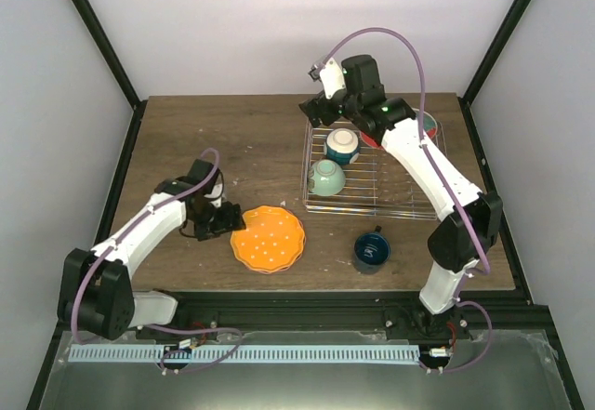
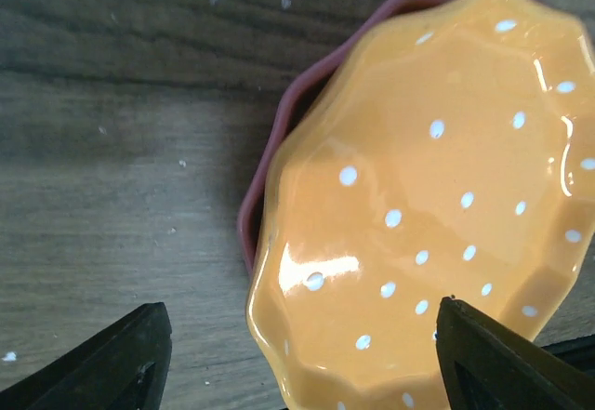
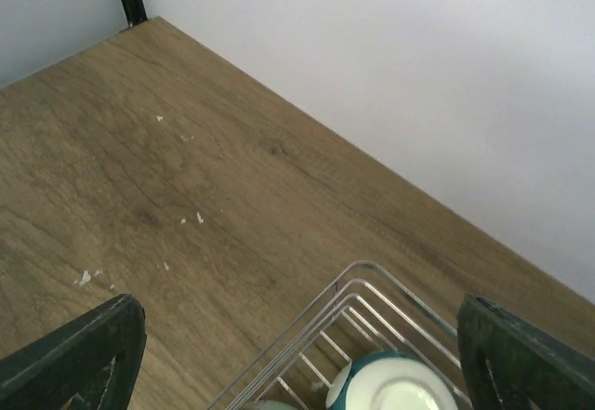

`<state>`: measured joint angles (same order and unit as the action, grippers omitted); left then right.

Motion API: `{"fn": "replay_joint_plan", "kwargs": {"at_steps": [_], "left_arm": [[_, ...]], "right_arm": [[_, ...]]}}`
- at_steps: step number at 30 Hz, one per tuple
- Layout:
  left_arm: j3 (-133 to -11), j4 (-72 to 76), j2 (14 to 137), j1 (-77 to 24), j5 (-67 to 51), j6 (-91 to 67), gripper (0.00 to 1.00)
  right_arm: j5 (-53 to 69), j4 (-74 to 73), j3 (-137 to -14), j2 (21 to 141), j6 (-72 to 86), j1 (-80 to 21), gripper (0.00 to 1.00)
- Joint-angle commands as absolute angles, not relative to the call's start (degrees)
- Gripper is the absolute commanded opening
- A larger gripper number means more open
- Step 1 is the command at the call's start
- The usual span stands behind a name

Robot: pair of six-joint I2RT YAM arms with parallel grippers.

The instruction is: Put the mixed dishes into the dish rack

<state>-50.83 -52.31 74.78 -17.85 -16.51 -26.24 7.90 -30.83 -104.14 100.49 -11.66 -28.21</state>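
Note:
The orange dotted plate (image 1: 268, 239) (image 2: 437, 196) lies on the table, stacked on a pink plate whose rim (image 2: 268, 154) shows beneath it. My left gripper (image 1: 223, 218) (image 2: 302, 359) is open at the plate's left edge, one finger over the plate and one over the wood. In the dish rack (image 1: 390, 207) (image 3: 367, 291) sit an upside-down blue-outside bowl (image 1: 342, 146) (image 3: 395, 387) and a pale green bowl (image 1: 327, 178). A red-and-teal plate (image 1: 429, 127) stands at the rack's back, mostly hidden by the right arm. My right gripper (image 1: 312, 103) (image 3: 302, 363) hangs open above the rack's far left corner, holding nothing.
A dark blue mug (image 1: 371, 250) stands on the table in front of the rack, right of the orange plate. Black frame posts rise at the table's back corners. White walls close in the back and sides.

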Motion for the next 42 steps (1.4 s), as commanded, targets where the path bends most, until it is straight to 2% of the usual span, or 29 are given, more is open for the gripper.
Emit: {"fn": "replay_joint_plan", "kwargs": {"at_steps": [1, 12, 16, 18, 22, 30, 42], "left_arm": [[-49.3, -53.2, 74.8, -20.5, -14.4, -27.7, 0.78], [-45.3, -47.7, 77.6, -23.2, -11.4, -29.3, 0.66], [-44.8, -46.1, 78.7, -23.2, -10.6, -29.3, 0.57], [-44.3, -44.5, 78.7, -23.2, -10.3, -29.6, 0.51], [-43.5, -42.5, 80.0, -23.2, -12.1, -29.8, 0.31], [-44.5, -43.4, 79.9, -23.2, -12.2, -28.2, 0.02], [-48.0, -51.0, 71.1, -19.6, -15.1, -26.6, 0.0]], "right_arm": [[5.7, -36.1, -106.6, 100.0, -9.3, -28.4, 0.92], [5.3, -35.3, -101.6, 96.4, -10.0, -28.6, 0.91], [5.7, -35.1, -101.1, 96.3, -10.1, -28.6, 0.91], [5.8, -35.1, -101.2, 96.4, -10.0, -28.6, 0.91], [5.5, -35.1, -101.0, 96.3, -10.4, -28.6, 0.91], [5.1, -35.0, -101.0, 96.9, -10.8, -28.5, 0.91], [8.5, -35.6, -100.1, 98.2, -9.5, -28.6, 0.91]]}}
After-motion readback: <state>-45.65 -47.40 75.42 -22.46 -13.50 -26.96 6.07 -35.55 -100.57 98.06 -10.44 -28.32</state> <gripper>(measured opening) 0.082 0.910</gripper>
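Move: The orange plate's middle lies about 10 cm to the right of the left hand, roughly level with it fore and aft and some 6 cm lower; its left rim is almost under the open fingers. The mauve plate is stacked directly beneath. The blue mug stands about 24 cm right of the orange plate and 3 cm nearer; the green bowl is 15 cm right of it and 16 cm farther out. From the right hand, the orange plate is some 23 cm back, 10 cm left and 30 cm below. Down about 5 cm, easing 1–2 cm back, the left hand brings its open fingers astride the orange plate's left rim and shuts them almost fully, pinching it edge-on. It edges a centimetre right at the bottom, then starts up, rising about 2 cm with the rim held. The right hand sinks 2–3 cm, drawing slightly back and right, still open and empty, then holds. ##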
